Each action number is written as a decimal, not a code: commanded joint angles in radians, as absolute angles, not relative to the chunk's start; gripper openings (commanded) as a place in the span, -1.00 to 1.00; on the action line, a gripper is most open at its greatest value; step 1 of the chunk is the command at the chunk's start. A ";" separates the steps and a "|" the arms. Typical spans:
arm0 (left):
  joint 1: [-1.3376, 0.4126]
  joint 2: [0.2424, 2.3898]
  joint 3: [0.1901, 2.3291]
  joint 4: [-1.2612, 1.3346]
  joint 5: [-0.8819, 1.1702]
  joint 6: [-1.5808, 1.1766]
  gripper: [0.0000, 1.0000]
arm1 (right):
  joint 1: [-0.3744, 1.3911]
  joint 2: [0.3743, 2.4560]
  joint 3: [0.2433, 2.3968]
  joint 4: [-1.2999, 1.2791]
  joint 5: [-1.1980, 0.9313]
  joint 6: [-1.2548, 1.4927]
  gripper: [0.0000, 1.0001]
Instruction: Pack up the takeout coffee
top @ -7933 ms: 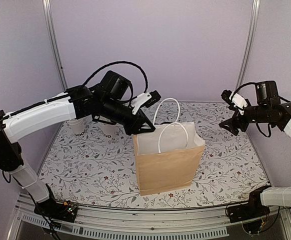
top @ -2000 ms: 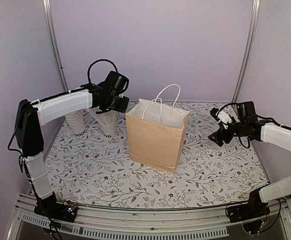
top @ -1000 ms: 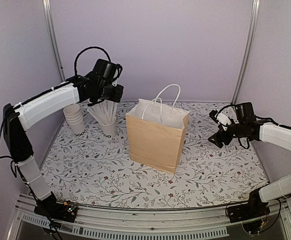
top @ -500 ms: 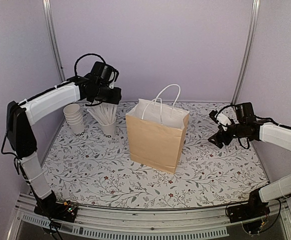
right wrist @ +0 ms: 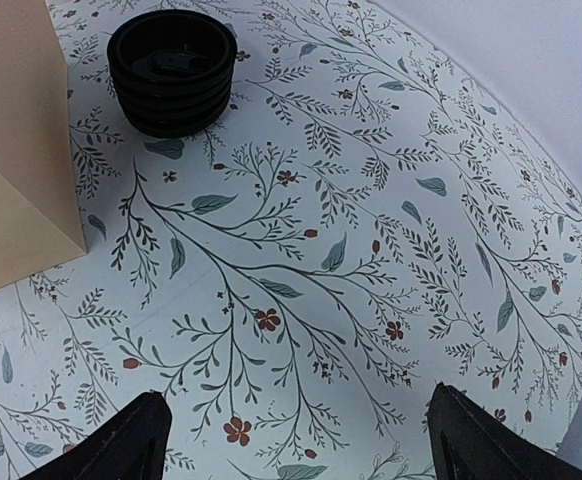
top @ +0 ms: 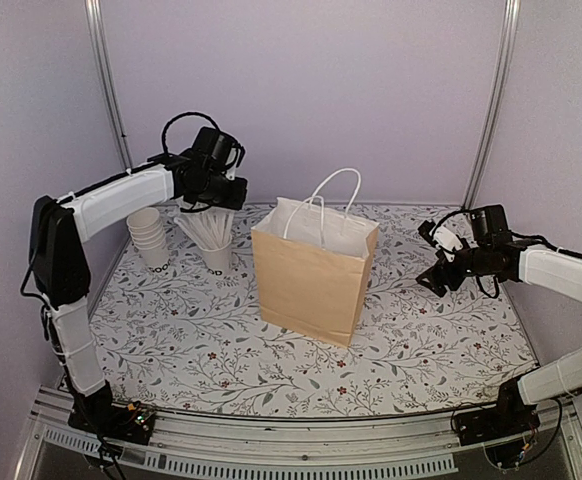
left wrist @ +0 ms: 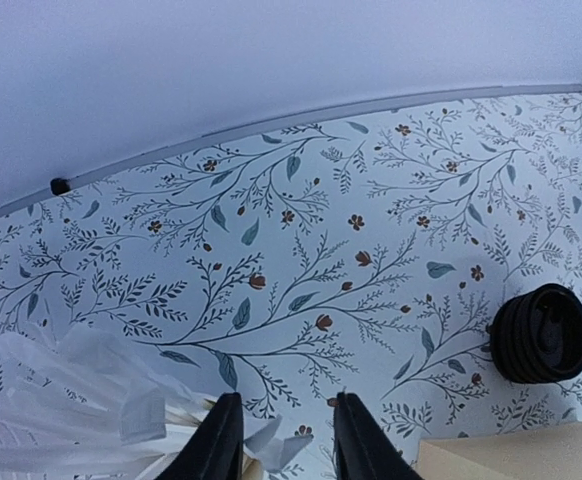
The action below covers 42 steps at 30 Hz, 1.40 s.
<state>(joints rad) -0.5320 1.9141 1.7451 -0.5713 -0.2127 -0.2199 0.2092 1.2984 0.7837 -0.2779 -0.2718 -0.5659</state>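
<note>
The takeout coffee shows in no view. A brown paper bag (top: pixel 314 270) with white handles stands open mid-table. My left gripper (top: pixel 214 203) hangs at the back left, above a white cup holding paper-wrapped sticks (top: pixel 212 238). In the left wrist view my left gripper (left wrist: pixel 286 445) has its jaws apart, and only the sticks' wrapper tips (left wrist: pixel 81 405) lie below them. My right gripper (top: pixel 433 262) hovers to the right of the bag. In the right wrist view it (right wrist: pixel 306 445) is wide open over bare tablecloth.
A stack of lidless white cups (top: pixel 149 237) stands at the far left. A stack of black lids (right wrist: pixel 171 70) sits behind the bag, also seen as the lid stack (left wrist: pixel 541 333) beside the bag's corner (left wrist: pixel 511 458). Lilac walls close in the back and sides.
My left gripper has gone from nearly shut to open, and its arm has shifted far to the left and down over the sticks cup. The right arm has moved down, and the bag has moved back and to the left.
</note>
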 commanded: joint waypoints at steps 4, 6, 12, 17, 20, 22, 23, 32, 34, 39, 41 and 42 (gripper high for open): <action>-0.526 1.949 1.793 -0.573 -0.222 -0.182 -0.78 | 0.212 1.311 0.785 -0.288 -0.283 -0.576 0.85; -0.530 1.938 1.787 -0.575 -0.230 -0.176 -0.98 | 0.212 1.313 0.785 -0.288 -0.284 -0.575 0.86; -0.566 1.874 1.794 -0.616 -0.311 -0.150 -1.00 | 0.214 1.328 0.794 -0.298 -0.290 -0.581 0.85; -0.591 1.814 1.812 -0.671 -0.367 -0.131 -1.00 | 0.226 1.341 0.798 -0.301 -0.289 -0.581 0.85; -0.601 1.781 1.819 -0.686 -0.389 -0.126 -1.00 | 0.231 1.349 0.800 -0.302 -0.286 -0.582 0.84; -0.604 1.762 1.822 -0.688 -0.394 -0.118 -1.00 | 0.235 1.360 0.804 -0.305 -0.279 -0.580 0.84; -0.604 1.756 1.826 -0.692 -0.394 -0.118 -1.00 | 0.236 1.363 0.805 -0.306 -0.277 -0.580 0.84; -0.622 1.725 1.924 -0.756 -0.441 -0.076 -1.00 | 0.238 1.358 0.802 -0.304 -0.272 -0.580 0.84; -0.623 1.719 1.948 -0.770 -0.443 -0.070 -1.00 | 0.238 1.363 0.802 -0.306 -0.272 -0.579 0.83; -0.640 1.693 2.002 -0.791 -0.439 -0.054 -1.00 | 0.239 1.362 0.801 -0.304 -0.268 -0.581 0.83; -0.654 1.676 2.019 -0.792 -0.431 -0.044 -1.00 | 0.237 1.360 0.801 -0.306 -0.265 -0.581 0.83; -0.661 1.665 2.026 -0.794 -0.424 -0.040 -1.00 | 0.238 1.360 0.801 -0.306 -0.267 -0.581 0.83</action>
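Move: The paper-wrapped straws reach up to the half-open left fingers; the middle of their bundle is about 4 cm back, 4 cm to the left and 8 cm below the left hand. Their cup stands about 4 cm back, 5 cm left and 17 cm lower, with the cup stack some 13 cm farther left, level with it. The paper bag is about 14 cm right and 12 cm back from the left hand. From the right hand the straws lie roughly 44 cm left and 10 cm ahead, at about its height. The left hand eases barely forward over the straws while its half-open fingers close fully on a straw's wrapped upper end, then it draws back a little and climbs steadily, about 15 cm up and 5 cm back, tipping its fingers some 15 degrees up as it pulls the straw out of the bunch. The right hand, empty and wide open, only sinks about 2 cm over the bare table to the right of the paper bag. ##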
